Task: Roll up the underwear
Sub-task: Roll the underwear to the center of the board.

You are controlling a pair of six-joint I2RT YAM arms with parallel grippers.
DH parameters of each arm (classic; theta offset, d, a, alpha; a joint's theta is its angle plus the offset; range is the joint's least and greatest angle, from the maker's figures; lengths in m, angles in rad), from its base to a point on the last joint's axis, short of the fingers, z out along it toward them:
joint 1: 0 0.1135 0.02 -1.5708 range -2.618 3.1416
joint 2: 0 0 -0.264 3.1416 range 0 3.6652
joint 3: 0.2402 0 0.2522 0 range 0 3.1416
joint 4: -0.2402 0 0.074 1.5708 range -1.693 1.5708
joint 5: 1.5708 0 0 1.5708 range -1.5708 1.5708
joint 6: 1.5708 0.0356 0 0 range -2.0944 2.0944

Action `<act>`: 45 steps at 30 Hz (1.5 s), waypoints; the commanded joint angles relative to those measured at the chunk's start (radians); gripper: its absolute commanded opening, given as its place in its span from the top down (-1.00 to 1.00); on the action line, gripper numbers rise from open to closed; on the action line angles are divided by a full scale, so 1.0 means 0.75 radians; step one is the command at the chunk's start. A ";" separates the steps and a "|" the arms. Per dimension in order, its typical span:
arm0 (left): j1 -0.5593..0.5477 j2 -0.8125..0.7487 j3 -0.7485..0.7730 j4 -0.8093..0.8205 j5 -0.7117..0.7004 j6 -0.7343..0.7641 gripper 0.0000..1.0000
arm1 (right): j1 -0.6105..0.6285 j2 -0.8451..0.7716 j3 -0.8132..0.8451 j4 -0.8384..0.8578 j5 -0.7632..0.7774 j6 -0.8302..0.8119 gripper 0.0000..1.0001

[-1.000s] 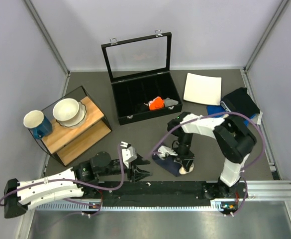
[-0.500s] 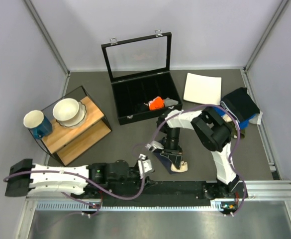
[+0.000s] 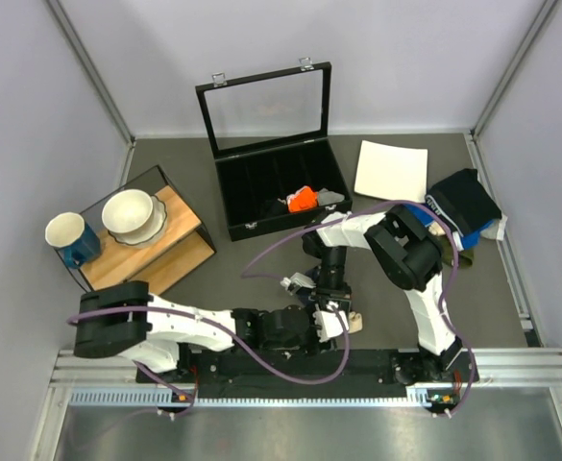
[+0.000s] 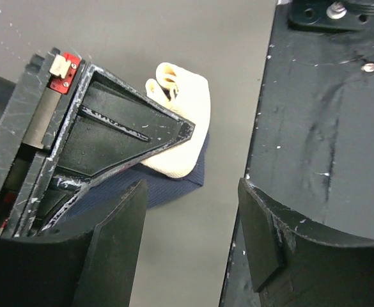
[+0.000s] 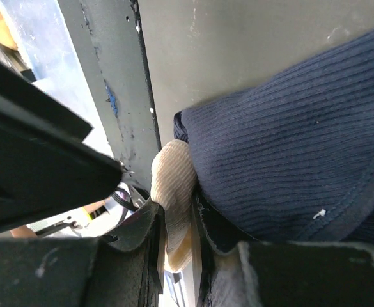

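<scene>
The underwear (image 3: 350, 323) is a small bundle near the table's front edge, navy fabric (image 5: 289, 147) with its pale beige waistband (image 5: 174, 182) rolled at one end. My right gripper (image 3: 335, 303) stands over it, shut on the waistband (image 5: 177, 236). In the left wrist view the waistband (image 4: 181, 128) and navy cloth (image 4: 174, 184) lie under the right gripper's black finger (image 4: 123, 134). My left gripper (image 3: 321, 325) is open and empty (image 4: 192, 214), low over bare table right beside the bundle.
An open black case (image 3: 261, 216) at the back holds an orange cloth (image 3: 302, 199) and a grey cloth (image 3: 329, 197). A white plate (image 3: 391, 171) and dark folded clothes (image 3: 463, 200) lie back right. A wooden rack (image 3: 165, 259) with bowl (image 3: 132, 213) and mug (image 3: 67, 236) stands left. A black rail (image 3: 386, 363) runs along the front.
My left arm has swept right along the front edge, bringing its open gripper beside the underwear. My right gripper has shifted left, still gripping the waistband.
</scene>
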 commanded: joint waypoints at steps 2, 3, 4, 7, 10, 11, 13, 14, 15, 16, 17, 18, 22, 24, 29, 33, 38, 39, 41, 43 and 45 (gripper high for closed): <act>-0.005 0.101 0.020 0.184 -0.117 -0.032 -0.29 | 0.015 0.028 0.036 0.084 -0.051 -0.053 0.71; -0.007 0.120 0.029 0.183 -0.127 -0.046 -0.29 | 0.015 0.028 0.036 0.088 -0.053 -0.055 0.71; -0.005 0.136 0.039 0.179 -0.139 -0.057 -0.29 | 0.015 0.028 0.036 0.086 -0.053 -0.059 0.71; -0.003 0.206 0.078 0.172 -0.207 -0.071 -0.27 | 0.015 0.028 0.034 0.086 -0.055 -0.063 0.70; -0.003 0.267 0.116 0.170 -0.205 -0.116 -0.23 | 0.013 0.023 0.030 0.088 -0.059 -0.067 0.68; -0.003 0.294 0.133 0.166 -0.205 -0.124 -0.22 | 0.011 0.021 0.028 0.090 -0.061 -0.070 0.67; -0.005 0.308 0.143 0.162 -0.190 -0.142 -0.11 | 0.007 0.013 0.024 0.094 -0.064 -0.072 0.65; -0.003 0.318 0.147 0.162 -0.184 -0.151 -0.03 | 0.009 0.011 0.022 0.098 -0.066 -0.072 0.64; -0.003 0.322 0.147 0.166 -0.164 -0.161 0.09 | 0.007 0.011 0.017 0.100 -0.066 -0.072 0.63; -0.003 0.324 0.147 0.168 -0.156 -0.165 0.34 | 0.005 0.007 0.017 0.104 -0.066 -0.072 0.60; -0.003 0.326 0.147 0.164 -0.147 -0.171 0.45 | 0.007 0.003 0.015 0.104 -0.070 -0.074 0.56; -0.003 0.327 0.147 0.162 -0.139 -0.179 0.58 | 0.005 -0.001 0.011 0.106 -0.072 -0.072 0.52; 0.012 0.327 0.135 0.148 -0.062 -0.216 0.98 | -0.007 -0.042 0.001 0.129 -0.074 -0.063 0.38; 0.028 0.324 0.111 0.156 -0.015 -0.255 1.00 | -0.024 -0.093 0.003 0.145 -0.060 -0.059 0.34; 0.106 0.296 0.006 0.240 0.145 -0.357 1.00 | -0.144 -0.228 0.046 0.147 -0.035 -0.055 0.18; 0.155 0.286 -0.020 0.258 0.243 -0.410 1.00 | -0.232 -0.332 0.052 0.147 -0.015 -0.074 0.15; 0.253 0.259 -0.053 0.287 0.362 -0.461 1.00 | -0.306 -0.469 0.003 0.149 -0.014 -0.121 0.14; 0.273 0.253 -0.059 0.291 0.386 -0.490 1.00 | -0.330 -0.492 -0.023 0.151 -0.021 -0.135 0.15; 0.335 0.235 -0.084 0.305 0.466 -0.515 1.00 | -0.357 -0.587 -0.056 0.184 -0.051 -0.178 0.15; 0.386 0.222 -0.106 0.309 0.535 -0.547 1.00 | -0.398 -0.667 -0.119 0.219 -0.094 -0.261 0.17; 0.418 0.222 -0.115 0.311 0.587 -0.574 1.00 | -0.414 -0.813 -0.217 0.292 -0.174 -0.341 0.17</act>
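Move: The bunched waistband of the underwear lies about 2 cm ahead of the open left gripper, roughly 3 cm to its right and 4 cm below; the right gripper already has it pinched between its fingertips. From the left gripper, the navy body of the underwear lies some 5 cm ahead, 3 cm to the left and 5 cm down. The sock box is around 30 cm ahead and 12 cm left, about 3 cm lower. Bring the left gripper down about 4 cm, easing forward and right, and shut its fingers on the waistband bundle while the right gripper keeps hold. Then open the right and draw it away forward and up, some 8 cm out, as the left keeps its pinch and rolls its wrist about 25 degrees, forward side dipping. ##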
